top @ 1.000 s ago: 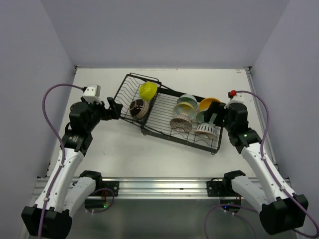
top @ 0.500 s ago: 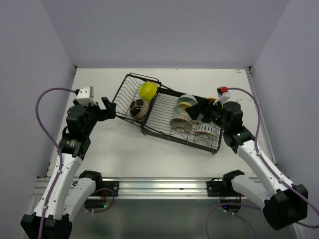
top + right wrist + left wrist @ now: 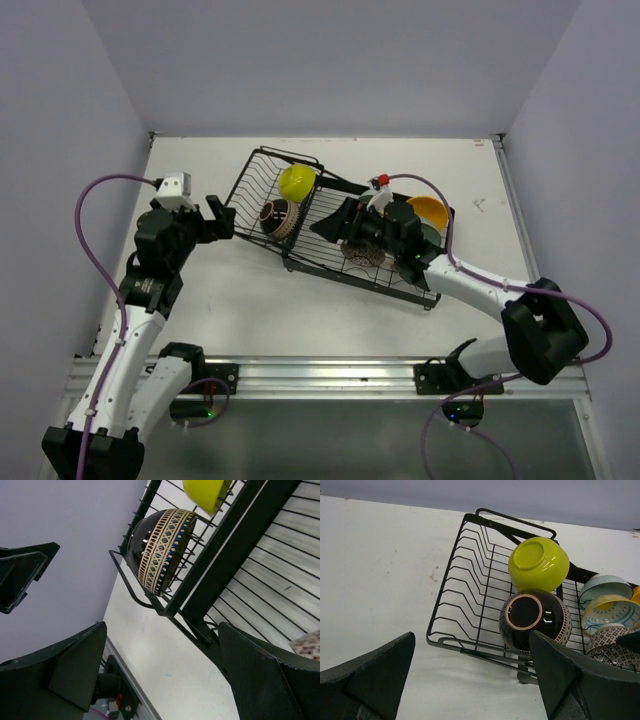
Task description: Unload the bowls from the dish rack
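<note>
The black wire dish rack (image 3: pixel 330 265) lies slantwise on the white table. Its basket section holds a yellow-green bowl (image 3: pixel 297 182) (image 3: pixel 538 563) and a dark brown striped bowl (image 3: pixel 277 216) (image 3: pixel 535 619) (image 3: pixel 162 550), both tipped on their sides. My left gripper (image 3: pixel 222 215) (image 3: pixel 472 680) hangs open just left of the basket, holding nothing. My right gripper (image 3: pixel 335 222) (image 3: pixel 162 670) is open over the flat section, pointing at the dark bowl. An orange-yellow bowl (image 3: pixel 428 211) and a brown-patterned bowl (image 3: pixel 363 255) show beside the right arm. The left wrist view adds a pale teal bowl (image 3: pixel 605 586) and a yellow bowl (image 3: pixel 610 612) with a blue pattern inside.
The right forearm lies across the rack's flat section and hides some of what stands there. Bare white table (image 3: pixel 250 300) runs along the rack's near side. Grey walls close the left, back and right. A metal rail (image 3: pixel 320 375) carries the arm bases at the front.
My right arm has swung left across the flat section, from the rack's right end to near the basket section. My left gripper drew back slightly to the left. Both grippers stayed open.
</note>
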Robot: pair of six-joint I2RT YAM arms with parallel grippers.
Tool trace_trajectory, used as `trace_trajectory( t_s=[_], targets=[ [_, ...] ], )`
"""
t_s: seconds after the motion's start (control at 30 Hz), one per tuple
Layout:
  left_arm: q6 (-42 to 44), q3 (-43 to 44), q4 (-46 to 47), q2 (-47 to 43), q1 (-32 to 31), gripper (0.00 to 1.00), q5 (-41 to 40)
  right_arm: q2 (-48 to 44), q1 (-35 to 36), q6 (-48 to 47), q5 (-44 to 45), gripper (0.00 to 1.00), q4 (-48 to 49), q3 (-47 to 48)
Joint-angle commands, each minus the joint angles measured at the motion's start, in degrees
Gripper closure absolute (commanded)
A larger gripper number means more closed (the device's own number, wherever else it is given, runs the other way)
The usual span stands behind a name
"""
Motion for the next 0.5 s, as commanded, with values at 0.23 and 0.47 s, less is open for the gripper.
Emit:
trace_trajectory(
  t_s=[0.23, 0.47],
  targets=[
    [0.21, 1.03, 2.29, -0.53, -0.32, 0.0, 2.02, 10.32, 4.24, 9.14, 1.47, 0.04, 16.65, 6.31],
    [-0.06, 1.12, 2.38, -0.35, -0.32, 0.0, 2.9, 16.21, 5.64, 12.66, 1.91, 0.07, 23.5, 6.67]
  ],
)
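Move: The black patterned bowl in the rack lies about 14 cm to the right hand's left, 9 cm ahead and 12 cm below. The lime bowl sits some 12 cm farther out than the black one and 4 cm to its right; the speckled bowl is 8 cm right of the hand, 2 cm ahead. From the left hand the black bowl is about 10 cm ahead, 10 cm right, 17 cm below. The open right hand glides level about 6 cm left towards the black patterned bowl, rolling some 10 degrees. ##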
